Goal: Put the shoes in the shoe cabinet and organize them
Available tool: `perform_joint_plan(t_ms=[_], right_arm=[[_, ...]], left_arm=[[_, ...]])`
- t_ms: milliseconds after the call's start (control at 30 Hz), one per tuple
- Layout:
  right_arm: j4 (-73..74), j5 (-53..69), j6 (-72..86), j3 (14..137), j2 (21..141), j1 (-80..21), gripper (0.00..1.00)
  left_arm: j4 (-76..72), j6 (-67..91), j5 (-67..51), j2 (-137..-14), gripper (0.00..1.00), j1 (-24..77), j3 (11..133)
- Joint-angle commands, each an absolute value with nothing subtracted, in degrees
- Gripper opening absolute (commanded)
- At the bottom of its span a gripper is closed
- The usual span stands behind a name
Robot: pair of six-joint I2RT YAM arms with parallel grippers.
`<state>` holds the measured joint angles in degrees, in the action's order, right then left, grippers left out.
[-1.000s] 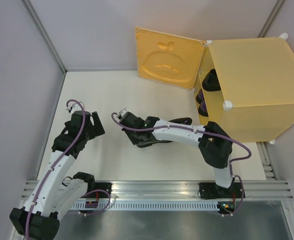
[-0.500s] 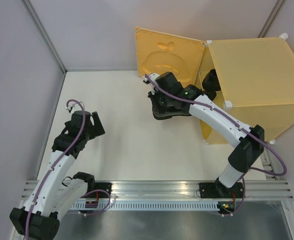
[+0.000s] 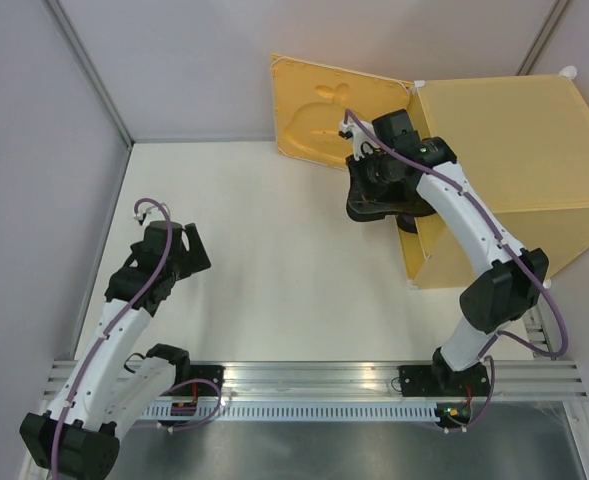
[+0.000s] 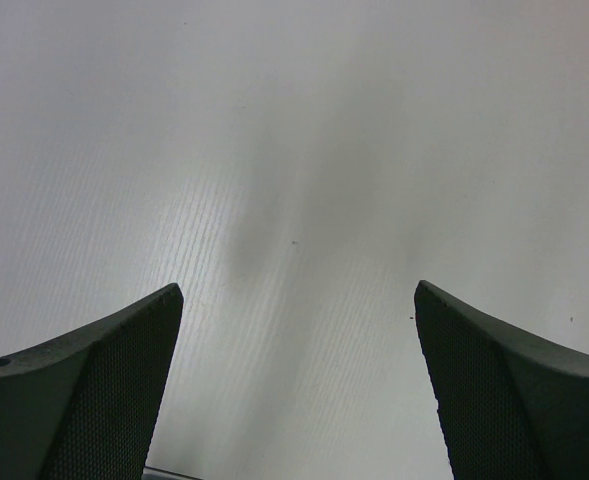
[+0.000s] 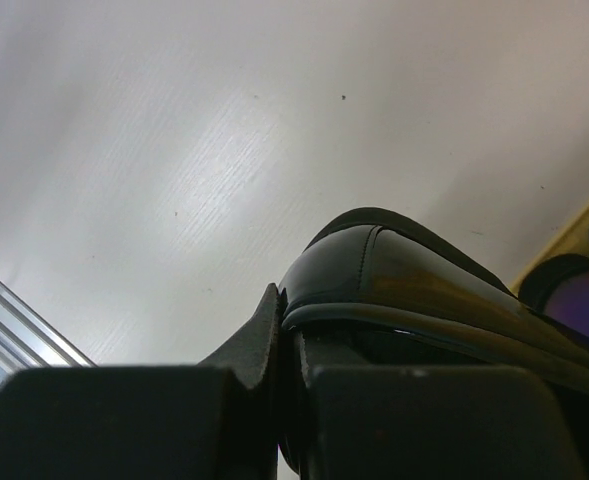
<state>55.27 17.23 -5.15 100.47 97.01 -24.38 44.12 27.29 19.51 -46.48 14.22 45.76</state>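
My right gripper (image 3: 372,188) is shut on the rim of a glossy black shoe (image 3: 376,209) and holds it above the table, just left of the open front of the yellow-orange shoe cabinet (image 3: 514,150). In the right wrist view the black shoe (image 5: 414,280) is pinched between the fingers of the right gripper (image 5: 296,345). A purple shoe (image 5: 586,305) shows inside the cabinet at the right edge. The left gripper (image 3: 190,250) stands open over bare table at the left, and the left wrist view shows nothing between its fingers (image 4: 104,385).
The cabinet's door (image 3: 334,115) stands swung open to the left of the opening, behind my right arm. Grey walls close the table at the back and left. A metal rail (image 3: 314,375) runs along the near edge.
My right arm has swung from the middle of the table up and right, carrying the black shoe to the cabinet's opening. The left arm has stayed still.
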Motion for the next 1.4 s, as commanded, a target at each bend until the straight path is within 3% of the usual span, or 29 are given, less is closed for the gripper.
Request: perform_joint_plan(t_ms=[0,267,700,900,967,1200,1367], right_arm=[[56.3,19.9,-9.2,106.3,97.3,-21.1,0.01],[60.8,14.2,-10.2,113.0,100.3,-18.5,0.01],[61.2,0.4,-10.4,110.9,99.4,-15.8,0.05],[60.4,-3.8,-9.8,110.0,99.6,-15.5,0.22],[59.9,-5.0,-9.5,108.9,99.7,-15.5,0.22],[59.0,-6.8,-8.0,108.2,98.6,-15.6,0.41],[56.5,-7.8,-5.4,107.8,97.1,-15.6,0.49]], left_arm=[[42.5,25.4,20.0,-46.9,0.99,13.9,45.7],[42.5,25.3,19.8,-47.4,0.98,13.9,45.8],[42.5,25.1,19.2,-48.4,0.98,13.9,45.9],[42.3,25.0,19.2,-48.4,0.98,13.9,45.9],[42.4,25.1,19.2,-48.5,0.98,13.9,45.9],[42.3,25.0,18.9,-48.5,0.98,13.9,45.8],[42.3,25.0,18.9,-48.4,0.98,13.9,45.8]])
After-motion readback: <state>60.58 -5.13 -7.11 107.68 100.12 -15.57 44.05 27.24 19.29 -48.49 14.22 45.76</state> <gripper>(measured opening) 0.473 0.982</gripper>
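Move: The right hand holds the last black shoe by its heel end. The free near half of the cabinet's upper shelf, where the shoe goes, has its middle about 18 cm to the right, level fore-and-aft and 6 cm lower. The other black shoe lies on that shelf, 8 cm farther out than this spot; the purple shoes sit on the shelf below, some 17 cm under the hand. From the idle left hand, the free spot is about 50 cm right and 12 cm ahead, at roughly its height. Still pinching the black shoe's side wall near the heel, the right hand carries it toe first into the cabinet's upper shelf, first forward and right with a slight rise, then mainly right, some 12 cm right and 5 cm forward in all at nearly the same height. On the way the wrist turns about 20 degrees clockwise and rolls its left side down by about as much, and in the last part, still drifting right, the fingers spread to about half open, one inside the shoe's opening and one outside the wall, letting go of it. ##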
